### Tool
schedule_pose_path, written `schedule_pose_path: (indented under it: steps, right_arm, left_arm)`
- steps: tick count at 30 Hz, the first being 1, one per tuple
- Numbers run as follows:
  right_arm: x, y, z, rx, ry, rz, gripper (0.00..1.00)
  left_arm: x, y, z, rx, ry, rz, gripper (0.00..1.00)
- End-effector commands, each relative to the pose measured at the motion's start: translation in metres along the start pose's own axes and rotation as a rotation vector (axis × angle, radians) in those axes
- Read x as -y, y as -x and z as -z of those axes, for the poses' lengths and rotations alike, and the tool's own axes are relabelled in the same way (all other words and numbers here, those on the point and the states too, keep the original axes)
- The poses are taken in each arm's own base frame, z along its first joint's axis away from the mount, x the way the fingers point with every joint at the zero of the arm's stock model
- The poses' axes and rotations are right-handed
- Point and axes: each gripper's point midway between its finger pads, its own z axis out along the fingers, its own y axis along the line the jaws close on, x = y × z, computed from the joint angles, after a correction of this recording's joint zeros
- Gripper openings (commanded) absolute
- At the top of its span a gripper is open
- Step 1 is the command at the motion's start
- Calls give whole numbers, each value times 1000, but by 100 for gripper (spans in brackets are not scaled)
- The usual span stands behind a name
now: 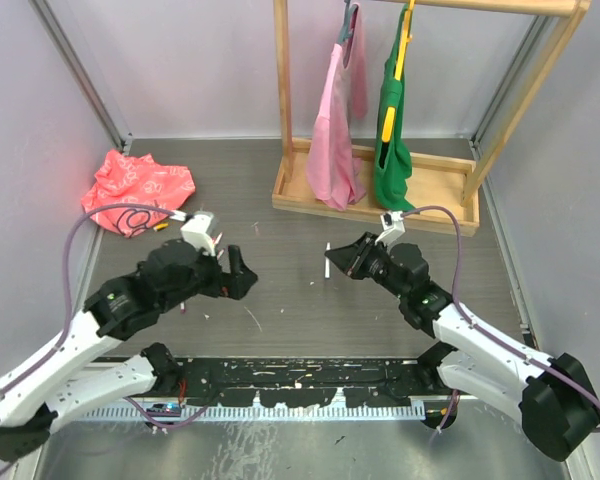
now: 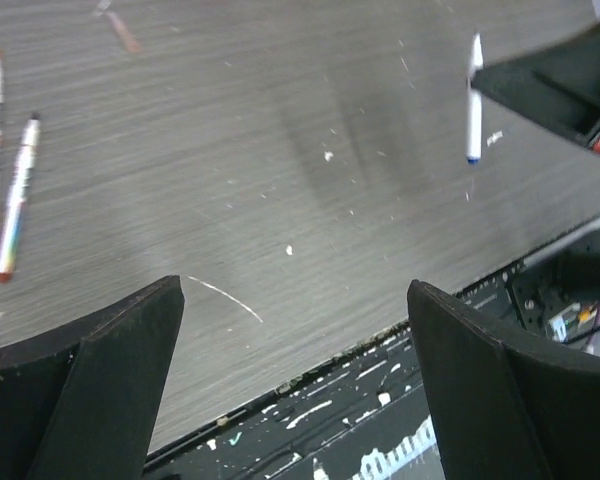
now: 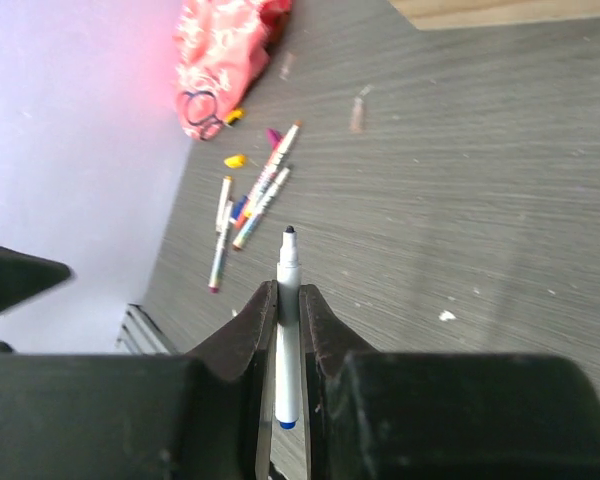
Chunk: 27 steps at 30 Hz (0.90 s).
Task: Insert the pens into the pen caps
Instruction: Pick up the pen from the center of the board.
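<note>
My right gripper (image 3: 288,290) is shut on a white-barrelled pen (image 3: 287,345) with a blue end, its uncapped dark tip pointing forward. From above, that pen (image 1: 327,260) is held nearly level over the table's middle, at the right gripper (image 1: 340,258). My left gripper (image 1: 242,275) faces it from the left, open and empty. In the left wrist view its jaws stand wide apart (image 2: 295,290), and the held pen (image 2: 474,100) shows at upper right. Several more pens (image 3: 260,190) lie on the table beside a yellow pen cap (image 3: 236,160). Two pens (image 2: 18,195) lie far left.
A crumpled pink cloth (image 1: 140,185) lies at the back left with a cable over it. A wooden rack (image 1: 380,195) holding a pink and a green garment stands at the back. A black, paint-flecked strip (image 1: 300,380) runs along the near edge.
</note>
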Motion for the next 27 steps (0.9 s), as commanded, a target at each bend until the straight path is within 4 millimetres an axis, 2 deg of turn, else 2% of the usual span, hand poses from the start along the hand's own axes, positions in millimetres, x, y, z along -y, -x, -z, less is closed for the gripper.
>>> schedule_pose_path:
  steps: [1,4,9,10,16,22,27]
  right_arm:
    - [-52,32,6,133,194,-82,0]
    - [-70,33,9,163,269,-124,0]
    - [-102,30,10,209,332,-130,0]
    - [-109,29,11,216,347,-131,0]
    - [-142,21,10,222,423,-134,0]
    - [-160,10,4,200,467,-147,1]
    - [-171,11,5,203,496,-164,1]
  left_arm:
    - [44,14,-23,100,-87,60,93]
    - [76,8,-31,92,-156,40,92]
    - [106,13,-38,111,-236,43,88]
    - [109,13,-39,106,-245,42,84]
    - [111,9,-41,106,-259,43,73]
    - [108,10,-32,127,-282,54,65]
    - [105,3,-31,117,-290,62,58]
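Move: My right hand already holds the pen up in its fingertips. From my open left hand the pen is roughly 7 cm ahead, 20 cm to the right and 6 cm lower; my left gripper lies the same way reversed from my right hand. The loose pens on the board are about 11 cm ahead of my left hand, 10 cm left and 22 cm below it, with a yellow cap another 9 cm left of them and 4 cm farther out. I bring my hands together: my left hand swings about 10 cm to the right, dipping slightly and coming back up, and narrows its wide-open fingers towards the pen without shutting. My right hand keeps its pinch and carries the pen left, up and a little back, about 13 cm in all, rolling some 20 degrees so its left side rises. ##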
